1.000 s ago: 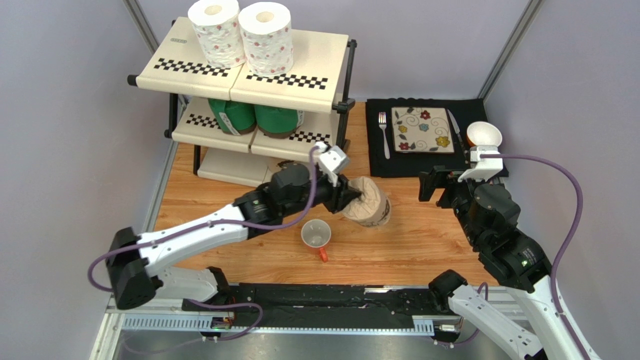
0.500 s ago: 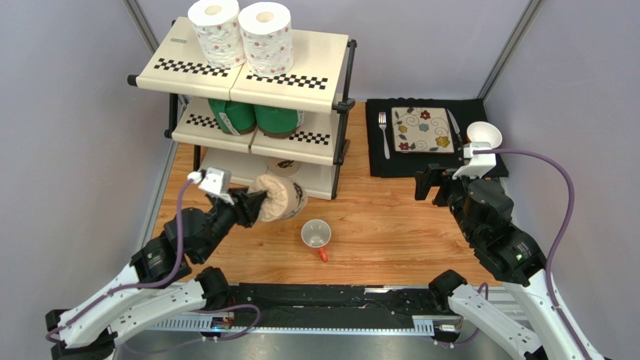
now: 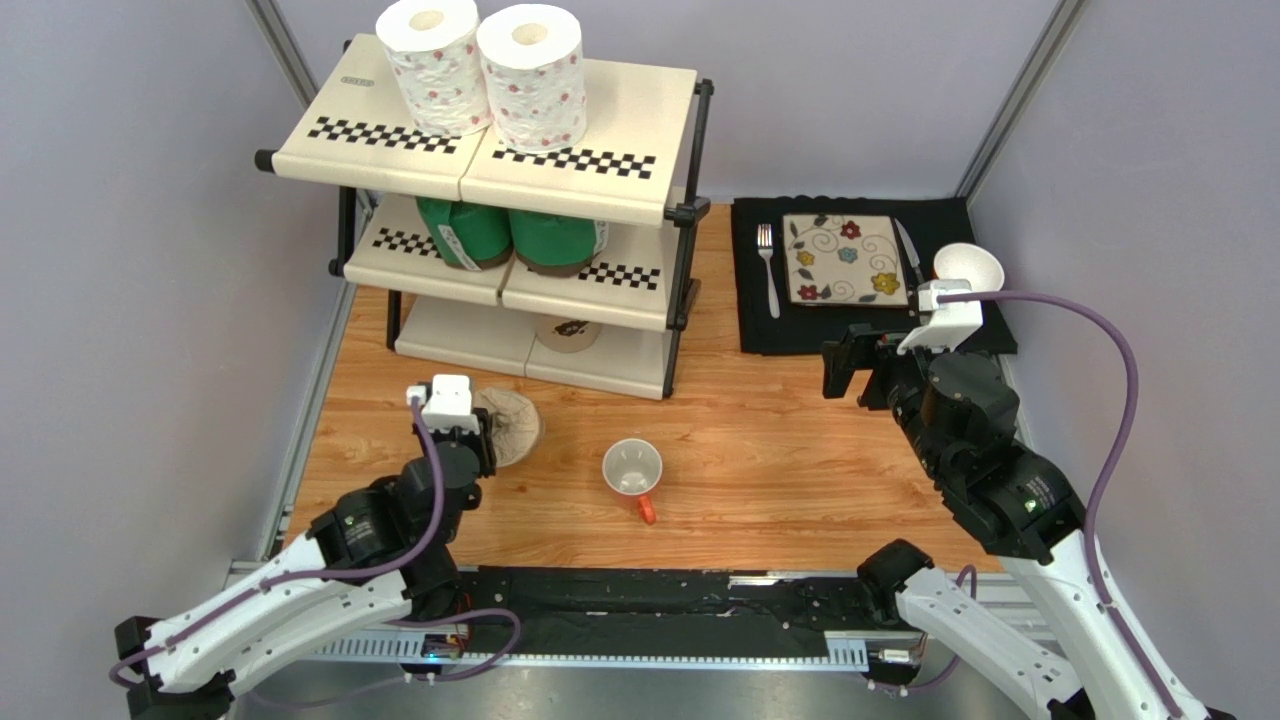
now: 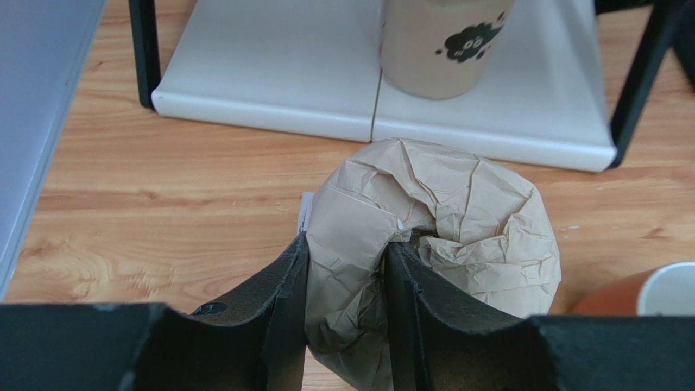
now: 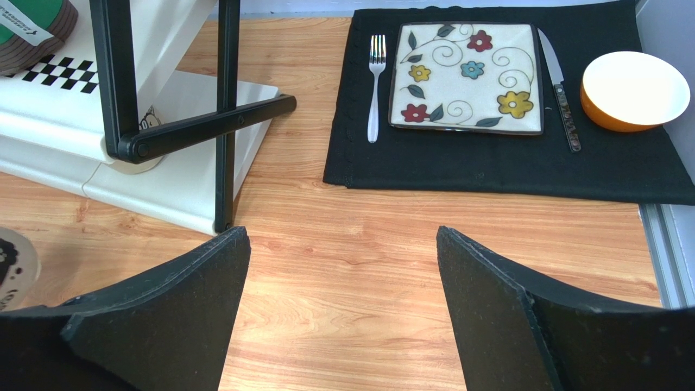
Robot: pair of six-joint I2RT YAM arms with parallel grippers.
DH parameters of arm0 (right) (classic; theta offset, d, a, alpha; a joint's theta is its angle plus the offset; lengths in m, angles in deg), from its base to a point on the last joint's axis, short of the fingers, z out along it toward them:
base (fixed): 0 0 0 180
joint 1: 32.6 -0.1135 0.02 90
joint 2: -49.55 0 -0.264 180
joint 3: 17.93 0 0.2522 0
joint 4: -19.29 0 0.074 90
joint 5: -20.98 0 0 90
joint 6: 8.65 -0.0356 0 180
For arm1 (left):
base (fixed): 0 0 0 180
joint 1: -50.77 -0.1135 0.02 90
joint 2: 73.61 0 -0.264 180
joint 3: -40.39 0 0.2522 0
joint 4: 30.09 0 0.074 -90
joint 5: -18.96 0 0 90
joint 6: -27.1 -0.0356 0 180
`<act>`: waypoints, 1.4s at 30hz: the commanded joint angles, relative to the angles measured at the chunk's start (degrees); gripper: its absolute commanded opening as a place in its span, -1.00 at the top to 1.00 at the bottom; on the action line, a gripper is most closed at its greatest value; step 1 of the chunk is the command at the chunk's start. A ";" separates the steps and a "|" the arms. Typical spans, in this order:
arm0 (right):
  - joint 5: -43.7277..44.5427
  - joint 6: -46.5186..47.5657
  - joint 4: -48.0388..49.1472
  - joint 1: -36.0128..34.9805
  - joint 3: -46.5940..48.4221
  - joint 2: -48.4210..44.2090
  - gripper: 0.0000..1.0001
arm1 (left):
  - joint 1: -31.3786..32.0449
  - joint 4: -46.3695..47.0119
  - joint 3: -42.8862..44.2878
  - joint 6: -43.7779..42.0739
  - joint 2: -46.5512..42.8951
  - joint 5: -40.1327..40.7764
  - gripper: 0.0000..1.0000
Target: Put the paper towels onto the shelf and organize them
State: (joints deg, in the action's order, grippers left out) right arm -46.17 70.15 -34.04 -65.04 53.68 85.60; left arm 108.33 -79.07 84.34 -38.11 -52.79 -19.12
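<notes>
My left gripper point(image 4: 347, 244) is shut on a tan-brown paper towel roll point(image 4: 457, 228), one finger in its core and one outside, pinching the crumpled wall. In the top view this roll point(image 3: 511, 425) hangs over the wood just in front of the left half of the shelf point(image 3: 646, 128). The top tier carries two white floral rolls point(image 3: 433, 63) point(image 3: 534, 72). Two green rolls point(image 3: 466, 228) point(image 3: 556, 237) fill the middle tier. Another tan roll point(image 4: 440, 49) stands on the bottom tier. My right gripper point(image 5: 343, 236) is open over bare wood, right of the shelf.
An orange-red mug, white inside point(image 3: 633, 471), with a red handle lies on the wood right of the held roll. At the back right, a black placemat point(image 3: 751, 323) holds a flowered plate point(image 3: 846, 258), a fork, a knife and an orange bowl point(image 5: 635, 90). Grey walls enclose the table.
My left arm has swung the tan roll from the table's middle leftward and nearer, turning it to face the bottom tier. The right gripper has barely shifted.
</notes>
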 commanded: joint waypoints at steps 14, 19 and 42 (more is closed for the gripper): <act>-0.18 -0.05 2.40 -0.07 1.57 -0.19 -0.78 | -35.04 24.04 -4.80 -2.30 11.77 -31.95 0.75; 0.88 0.39 1.95 -0.16 1.31 -0.63 -0.78 | -42.96 28.36 -1.64 -4.05 15.74 -38.37 0.75; 0.26 1.09 2.40 -0.16 1.39 1.39 -0.78 | -59.23 48.57 -1.54 1.31 28.75 -51.13 0.78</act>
State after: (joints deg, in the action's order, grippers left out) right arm -46.22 70.32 -34.04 -65.04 53.68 86.58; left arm 50.63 -40.89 81.96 -39.35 -24.84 -68.61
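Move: My left hand still holds the last brown paper roll. Its place on the left half of the bottom shelf is about 19 cm ahead, 2 cm right and 9 cm lower. The other brown roll already stands on that shelf about 20 cm ahead and 13 cm right of my hand, some 8 cm lower. The mug is 20 cm right and 2 cm back, 14 cm below. From my idle right hand, that place is roughly 17 cm ahead, 48 cm left and 20 cm down. Keeping the paper roll pinched by its side, I carry it with my left hand about 12.5 cm forward and 6 cm left, towards the open left half of the bottom shelf. I dip some 5 cm on the way and climb back about 3, while the wrist rolls its left side down nearly 20 degrees and swings about 10 degrees counter-clockwise. ##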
